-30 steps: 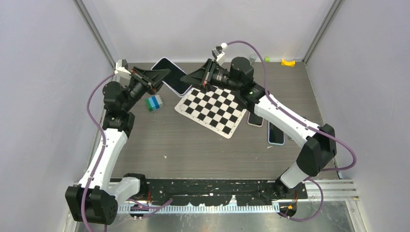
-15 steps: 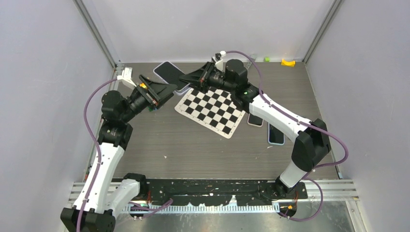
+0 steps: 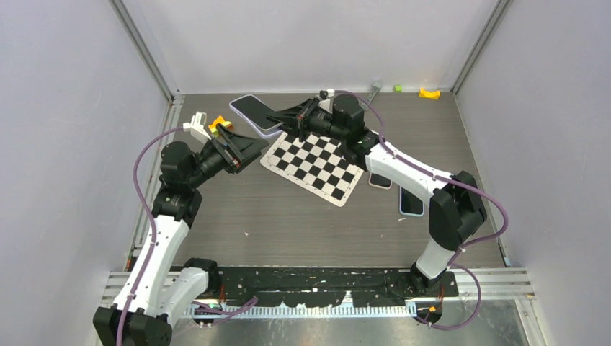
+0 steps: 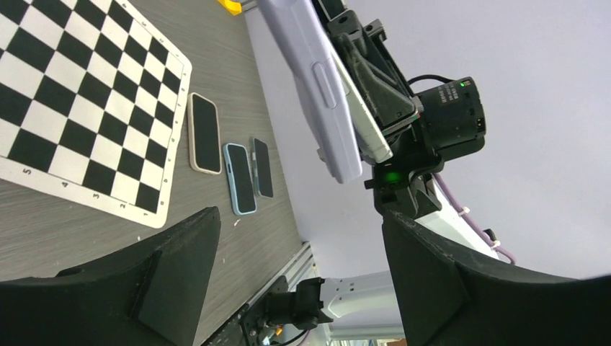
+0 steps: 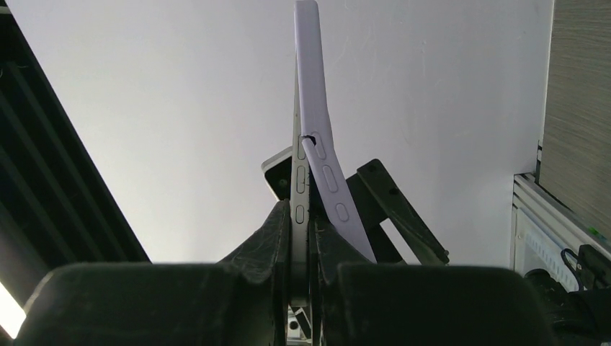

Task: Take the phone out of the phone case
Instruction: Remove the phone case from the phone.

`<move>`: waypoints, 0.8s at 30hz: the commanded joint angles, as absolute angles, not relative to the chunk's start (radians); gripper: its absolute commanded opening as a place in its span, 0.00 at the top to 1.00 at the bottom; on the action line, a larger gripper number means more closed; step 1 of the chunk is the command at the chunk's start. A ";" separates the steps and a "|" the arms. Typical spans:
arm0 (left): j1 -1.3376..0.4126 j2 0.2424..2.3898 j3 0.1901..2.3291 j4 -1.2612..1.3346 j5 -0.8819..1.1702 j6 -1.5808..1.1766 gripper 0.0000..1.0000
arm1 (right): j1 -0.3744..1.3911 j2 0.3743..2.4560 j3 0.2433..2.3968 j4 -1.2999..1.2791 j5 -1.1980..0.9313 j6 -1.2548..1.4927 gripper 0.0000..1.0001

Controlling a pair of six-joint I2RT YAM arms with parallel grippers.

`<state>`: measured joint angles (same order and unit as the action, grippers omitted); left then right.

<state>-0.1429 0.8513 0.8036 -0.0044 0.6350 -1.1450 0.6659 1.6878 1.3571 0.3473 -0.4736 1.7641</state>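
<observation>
My right gripper (image 3: pixel 279 115) is shut on the phone (image 3: pixel 252 108) and holds it in the air over the table's far left. In the right wrist view my gripper (image 5: pixel 302 216) pinches the silver phone edge (image 5: pixel 297 180). The lavender phone case (image 5: pixel 317 137) bends away from that edge near the jaws and still wraps the far end. My left gripper (image 3: pixel 258 148) stands open, below and nearer than the phone, touching nothing. In the left wrist view, the case (image 4: pixel 317 79) and the phone (image 4: pixel 364 108) hang above my open left gripper (image 4: pixel 302 245).
A checkered mat (image 3: pixel 313 166) lies in the middle of the table. Beside its right edge lie phones (image 3: pixel 380 178), (image 3: pixel 411 202). A yellow piece (image 3: pixel 429 92) sits at the far right corner. An orange piece (image 3: pixel 215 128) shows beside the left wrist.
My left gripper has opened, let go of the case and drawn back toward the near side. The right gripper has kept the phone in about the same place.
</observation>
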 commanded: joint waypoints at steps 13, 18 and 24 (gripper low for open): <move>-0.141 0.909 0.802 0.218 0.582 -1.299 0.18 | 0.685 1.665 1.348 0.511 -0.501 1.833 1.00; -0.142 0.913 0.770 0.231 0.536 -1.357 0.24 | 0.690 1.664 1.337 0.537 -0.504 1.843 0.99; -0.141 0.905 0.759 0.189 0.515 -1.304 0.49 | 0.689 1.661 1.324 0.582 -0.508 1.881 0.99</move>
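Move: The case, peeled partly off the phone with its loose end hanging just under it, has its middle some 7 cm ahead of the left hand, neither left nor right, and about 2 cm higher; the phone lies just above the case. The chessboard's middle is roughly 9 cm ahead, 18 cm right and 30 cm below. From the right hand, which already pinches the phone, the case's middle is about 5 cm left, 2 cm ahead and 2 cm below. Forward and a little up, about 2 cm in all, the left hand eases its open fingers around the loose corner of the case, rolling some 10 degrees so that its left side drops, then starts to close them, stopping just past half open with the upper fingertip right beside the corner. The right hand keeps its pinch on the phone, nearly still, settling about 1 cm late on. ##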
